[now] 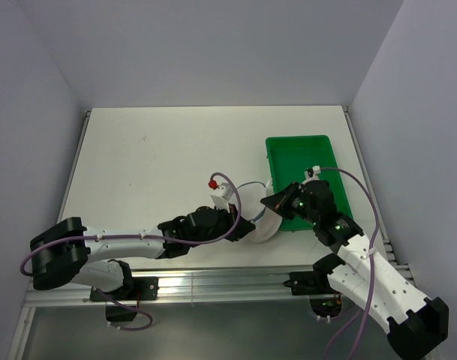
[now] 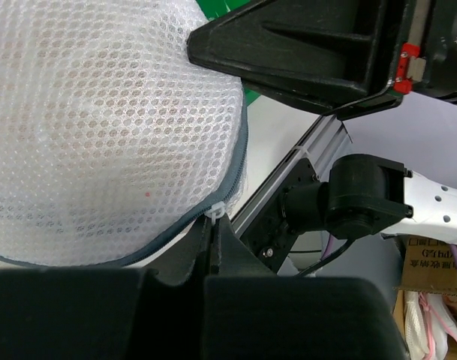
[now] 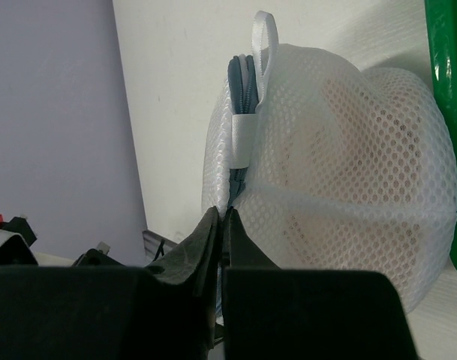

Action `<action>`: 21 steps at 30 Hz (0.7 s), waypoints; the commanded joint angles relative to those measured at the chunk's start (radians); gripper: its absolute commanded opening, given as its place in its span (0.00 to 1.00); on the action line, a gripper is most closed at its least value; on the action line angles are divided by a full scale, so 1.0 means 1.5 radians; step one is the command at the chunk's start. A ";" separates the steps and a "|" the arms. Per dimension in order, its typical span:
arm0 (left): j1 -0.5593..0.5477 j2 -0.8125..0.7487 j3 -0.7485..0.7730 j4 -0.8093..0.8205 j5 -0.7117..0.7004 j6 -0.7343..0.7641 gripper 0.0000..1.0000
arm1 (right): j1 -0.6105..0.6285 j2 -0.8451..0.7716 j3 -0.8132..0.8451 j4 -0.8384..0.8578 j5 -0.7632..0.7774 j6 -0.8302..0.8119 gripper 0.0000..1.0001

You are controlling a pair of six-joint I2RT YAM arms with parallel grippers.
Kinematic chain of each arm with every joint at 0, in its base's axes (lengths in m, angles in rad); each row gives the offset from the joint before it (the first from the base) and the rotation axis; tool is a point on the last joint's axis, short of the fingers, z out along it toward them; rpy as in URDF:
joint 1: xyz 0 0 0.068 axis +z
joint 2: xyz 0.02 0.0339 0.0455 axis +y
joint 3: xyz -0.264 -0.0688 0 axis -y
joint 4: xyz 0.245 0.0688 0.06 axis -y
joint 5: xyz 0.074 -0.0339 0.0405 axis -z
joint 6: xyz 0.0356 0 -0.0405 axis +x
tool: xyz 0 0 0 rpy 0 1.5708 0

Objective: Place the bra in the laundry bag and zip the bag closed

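The laundry bag (image 1: 267,225), a white mesh dome with a grey zipper rim, sits near the table's front edge between my two grippers. The peach bra (image 2: 123,97) shows faintly through the mesh, inside the bag; it also shows in the right wrist view (image 3: 348,127). My left gripper (image 2: 213,223) is shut on the white zipper pull (image 2: 215,211) at the rim. My right gripper (image 3: 223,217) is shut on the bag's edge beside the zipper (image 3: 239,82). In the top view the left gripper (image 1: 248,228) is at the bag's left and the right gripper (image 1: 273,202) at its upper right.
A green plastic tray (image 1: 299,161) stands just right of and behind the bag, with its wall close to the mesh (image 3: 446,112). The metal rail (image 1: 213,281) runs along the table's front edge. The right gripper's black body (image 2: 303,45) hangs over the tray.
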 commanded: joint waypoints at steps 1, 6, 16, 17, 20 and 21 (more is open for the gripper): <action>0.003 -0.048 0.001 -0.001 -0.006 0.008 0.00 | 0.003 0.006 0.033 -0.015 0.015 -0.028 0.00; 0.003 -0.084 -0.003 -0.064 -0.024 0.018 0.00 | 0.001 0.047 0.066 -0.028 0.026 -0.073 0.00; 0.006 -0.216 -0.072 -0.168 -0.069 -0.001 0.00 | -0.036 0.193 0.170 -0.001 -0.053 -0.170 0.00; 0.006 -0.229 -0.076 -0.194 -0.075 -0.004 0.00 | -0.047 0.218 0.177 0.006 -0.064 -0.173 0.00; 0.010 -0.281 -0.096 -0.223 -0.090 -0.009 0.00 | -0.052 0.270 0.213 0.020 -0.087 -0.184 0.00; 0.012 -0.291 -0.102 -0.242 -0.093 -0.010 0.00 | -0.052 0.284 0.225 0.022 -0.091 -0.187 0.00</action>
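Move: The left fingers are already shut on the zip pull; the end of the zip, pinched in the right fingers, lies about 7 cm ahead of it and 4 cm to its right, at nearly the same height. The bag's open mouth is about 7 cm ahead of the left hand. From the right hand, the bag body with the bra hangs some 8 cm below and 1 cm to the right, and the green tray's middle is about 15 cm ahead, 13 cm right and 14 cm below. Keep the zip pull pinched and draw the left gripper away from the right one: lift it about 2 cm, then sweep it left, speeding up, to some 7.5 cm in all. Meanwhile keep the right fingers shut on the zip end and carry it about 3.5 cm forward and 2.5 cm left, turning that hand roughly 10 degrees counter-clockwise. ##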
